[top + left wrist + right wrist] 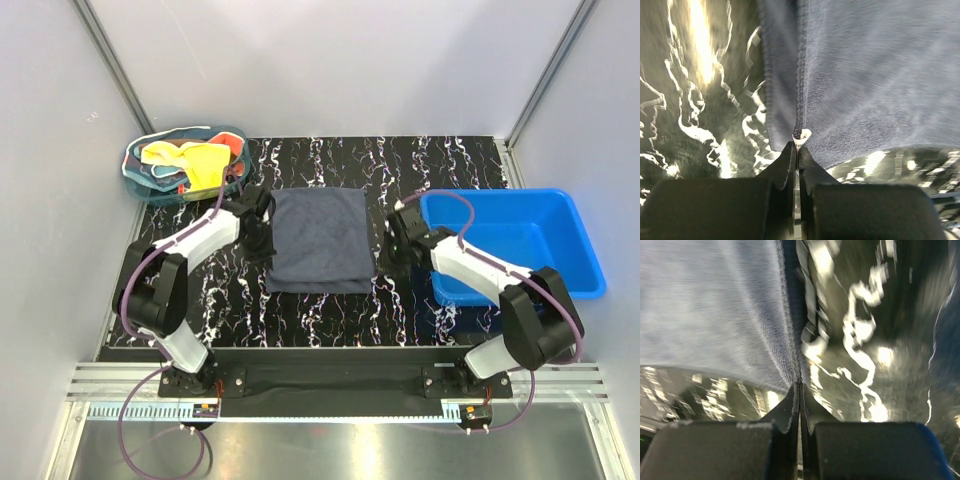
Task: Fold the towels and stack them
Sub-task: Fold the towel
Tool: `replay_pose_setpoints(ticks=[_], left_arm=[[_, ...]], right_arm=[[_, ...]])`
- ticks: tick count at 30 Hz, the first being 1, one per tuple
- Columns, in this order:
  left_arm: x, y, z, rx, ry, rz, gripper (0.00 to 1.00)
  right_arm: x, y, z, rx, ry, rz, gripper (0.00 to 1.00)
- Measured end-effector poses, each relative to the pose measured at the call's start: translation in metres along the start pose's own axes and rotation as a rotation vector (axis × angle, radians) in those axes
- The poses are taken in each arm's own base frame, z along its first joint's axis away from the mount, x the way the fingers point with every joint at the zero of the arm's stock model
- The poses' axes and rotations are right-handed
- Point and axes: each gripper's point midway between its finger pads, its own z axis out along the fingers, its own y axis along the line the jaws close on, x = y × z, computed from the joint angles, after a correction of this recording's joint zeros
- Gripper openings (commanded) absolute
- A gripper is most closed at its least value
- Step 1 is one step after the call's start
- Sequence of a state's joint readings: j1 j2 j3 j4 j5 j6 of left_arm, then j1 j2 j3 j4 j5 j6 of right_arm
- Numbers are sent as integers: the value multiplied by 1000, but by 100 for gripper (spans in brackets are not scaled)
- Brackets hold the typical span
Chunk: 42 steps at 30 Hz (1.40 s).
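A dark grey-blue towel (322,240) lies spread at the middle of the black marbled table. My left gripper (258,232) is at its left edge and my right gripper (392,245) at its right edge. In the left wrist view the left gripper (799,145) is shut on the towel (865,75) at a corner with a small white tag (802,136). In the right wrist view the right gripper (800,386) is shut on the hem of the towel (710,310). More towels, a yellow one (205,162) among them, lie bunched in the basket.
The teal mesh basket (132,178) stands at the back left corner. A rigid blue bin (530,235) stands at the right, just behind my right arm. Grey walls close in the table on three sides.
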<state>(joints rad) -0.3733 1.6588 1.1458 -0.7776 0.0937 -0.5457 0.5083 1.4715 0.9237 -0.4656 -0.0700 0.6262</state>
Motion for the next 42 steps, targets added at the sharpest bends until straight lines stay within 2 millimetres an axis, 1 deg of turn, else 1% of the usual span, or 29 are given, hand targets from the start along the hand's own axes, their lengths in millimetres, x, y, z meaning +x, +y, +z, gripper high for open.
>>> replay_pose_setpoints(ticks=[1, 4, 6, 9, 11, 14, 16, 18, 20, 21, 23, 24, 26, 28, 29, 30, 31, 32, 36, 38, 40, 42], left_arm=[[8, 6, 6, -11, 18, -2, 0], [29, 18, 18, -34, 75, -8, 0], [32, 19, 20, -35, 87, -9, 0], [27, 16, 19, -28, 74, -1, 0], [19, 11, 13, -23, 63, 9, 0], [-3, -3, -6, -4, 26, 25, 0], [-20, -15, -23, 25, -35, 34, 0], [-25, -18, -38, 49, -81, 39, 0], [-19, -16, -45, 58, -93, 42, 0], [-14, -13, -44, 59, -93, 44, 0], [7, 0, -31, 34, -42, 38, 0], [15, 6, -22, 21, -20, 36, 0], [41, 24, -2, -25, 59, 26, 0], [60, 37, 11, -62, 125, 19, 0], [66, 41, 15, -72, 146, 17, 0], [69, 43, 17, -77, 158, 15, 0], [70, 43, 19, -77, 160, 15, 0], [70, 43, 19, -75, 158, 15, 0], [67, 41, 21, -67, 145, 17, 0], [65, 39, 19, -64, 146, 17, 0], [57, 33, 9, -58, 139, 18, 0], [37, 20, -6, -37, 99, 28, 0]], right_arm=[[15, -9, 7, 11, 36, 8, 0], [42, -22, 18, 15, 108, 22, 0], [47, -24, 22, 10, 125, 26, 0], [43, -17, 25, -17, 113, 24, 0], [37, -11, 22, -32, 103, 21, 0], [18, 5, 14, -61, 70, 10, 0], [5, 18, 5, -94, 41, 3, 0], [-3, 31, -8, -141, 10, -3, 0], [0, 39, -18, -184, -4, -11, 0], [4, 41, -19, -196, 0, -15, 0], [21, 40, -15, -213, 22, -21, 0], [33, 36, -10, -211, 47, -19, 0], [54, 22, 0, -184, 93, -9, 0], [77, 0, 15, -129, 151, 12, 0], [79, -2, 16, -122, 158, 14, 0], [86, -9, 20, -105, 174, 19, 0], [91, -13, 23, -93, 186, 24, 0], [93, -14, 24, -96, 189, 30, 0], [89, -11, 26, -113, 168, 32, 0], [88, -10, 25, -112, 169, 26, 0], [80, -3, 20, -112, 167, 9, 0], [63, 12, 8, -131, 146, -7, 0]])
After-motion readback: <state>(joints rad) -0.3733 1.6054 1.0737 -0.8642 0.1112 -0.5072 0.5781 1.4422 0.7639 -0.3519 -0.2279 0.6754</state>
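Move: Both hands already pinch the near corners of the towel's upper layer. The towel's middle lies about 4 cm ahead, 10 cm right and 5 cm below the left hand, and roughly 6 cm ahead, 11 cm left and 6 cm below the right hand. The blue bin's middle is 5 cm ahead and 26 cm right of the right hand; the towel basket is 19 cm ahead and 16 cm left of the left hand. Still pinching the towel's upper layer, both hands dip and rise twice, drawing it about 5 cm back. ##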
